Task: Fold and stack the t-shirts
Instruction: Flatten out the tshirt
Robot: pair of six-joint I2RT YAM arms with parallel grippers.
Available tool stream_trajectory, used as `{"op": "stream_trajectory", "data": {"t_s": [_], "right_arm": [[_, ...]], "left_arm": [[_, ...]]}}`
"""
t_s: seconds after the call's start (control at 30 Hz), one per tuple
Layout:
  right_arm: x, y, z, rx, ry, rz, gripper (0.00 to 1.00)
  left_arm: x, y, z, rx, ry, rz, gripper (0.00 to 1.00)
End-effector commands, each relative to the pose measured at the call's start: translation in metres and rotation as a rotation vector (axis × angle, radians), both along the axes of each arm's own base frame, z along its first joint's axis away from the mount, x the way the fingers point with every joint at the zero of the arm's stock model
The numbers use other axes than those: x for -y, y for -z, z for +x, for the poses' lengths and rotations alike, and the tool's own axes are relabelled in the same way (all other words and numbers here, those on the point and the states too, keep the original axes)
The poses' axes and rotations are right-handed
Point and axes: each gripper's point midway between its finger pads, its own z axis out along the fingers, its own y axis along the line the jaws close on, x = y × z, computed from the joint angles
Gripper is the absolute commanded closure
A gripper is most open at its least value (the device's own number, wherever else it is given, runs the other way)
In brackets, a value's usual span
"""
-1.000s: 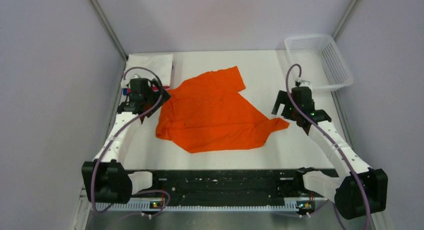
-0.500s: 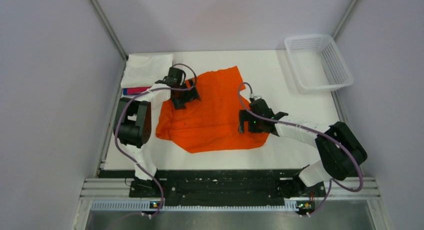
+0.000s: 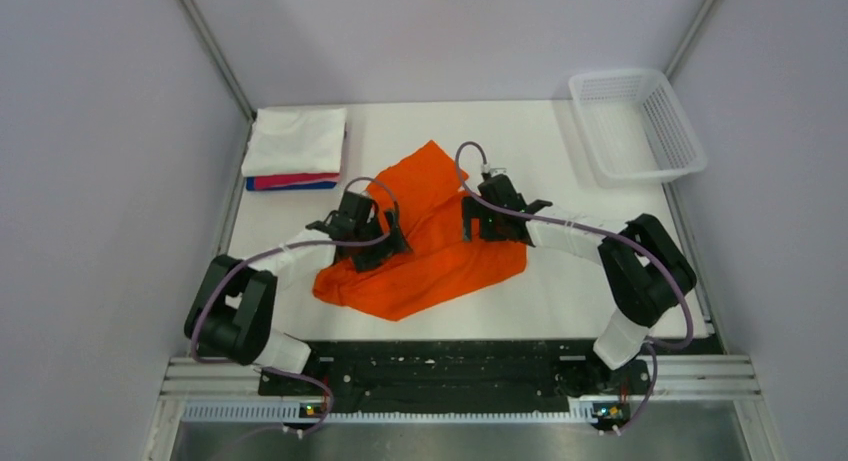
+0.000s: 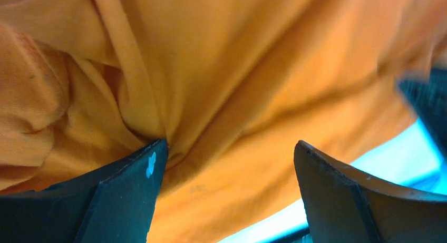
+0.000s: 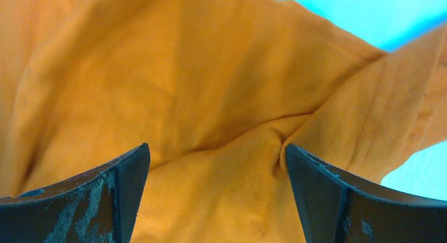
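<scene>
The bright orange t-shirt (image 3: 432,243) lies bunched and partly doubled over in the middle of the white table. My left gripper (image 3: 372,239) rests on its left part, jaws wide open, with orange cloth (image 4: 248,95) spread between the fingers (image 4: 132,195). My right gripper (image 3: 484,219) rests on its upper right part, also wide open, over wrinkled orange cloth (image 5: 211,95). Neither is pinching cloth. A stack of folded shirts stands at the far left corner, with a white one (image 3: 296,141) on top and pink-red and blue edges (image 3: 290,182) below.
A white plastic mesh basket (image 3: 640,131) sits at the far right corner, partly over the table's edge. Grey walls and metal posts close in both sides. The arms' black base rail (image 3: 440,366) runs along the near edge.
Both arms have swung in over the shirt. The shirt, spread wide before, is now pulled in and bunched narrower, its right flap and tail drawn leftward. The left gripper moved nearer, the right leftward.
</scene>
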Motion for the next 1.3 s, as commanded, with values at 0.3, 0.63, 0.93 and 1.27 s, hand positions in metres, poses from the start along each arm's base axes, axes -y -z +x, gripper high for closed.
{"op": "stream_trajectory", "data": {"t_s": [0.3, 0.63, 0.93, 1.27], "right_arm": [[0.008, 0.009, -0.01, 0.005, -0.006, -0.018, 0.01], [0.045, -0.003, -0.032, 0.05, 0.078, 0.03, 0.01], [0.105, 0.008, -0.093, 0.006, 0.257, 0.042, 0.01], [0.149, 0.031, -0.154, -0.104, 0.487, 0.085, 0.01]], "left_arm": [[0.024, -0.082, -0.003, 0.264, 0.106, 0.044, 0.01], [0.045, -0.027, 0.115, 0.145, 0.027, 0.083, 0.04], [0.003, 0.033, 0.115, 0.005, -0.074, 0.165, 0.06], [-0.032, 0.025, 0.097, -0.015, -0.173, 0.17, 0.06]]}}
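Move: Both my hands are down on the orange t-shirt, fingers wide. Its far flap, where my left hand goes next, centres about 19 cm ahead of that hand and 8 cm to its right, a couple of centimetres lower. The shirt's near tip is some 17 cm back and 2 cm right of my left hand, the folded stack roughly 30 cm ahead and 25 cm left. From my right hand, the shirt's right end lies about 15 cm right and 5 cm back. With my open left hand I sweep the cloth about 10 cm back towards my base, lift clear, swing forward over the shirt some 20 cm and set down on its far part, then slide slightly left and forward. My right fingers stay spread and low on the cloth, pause, then drag diagonally right and back, about 12 cm each way, turning some 20 degrees clockwise. ##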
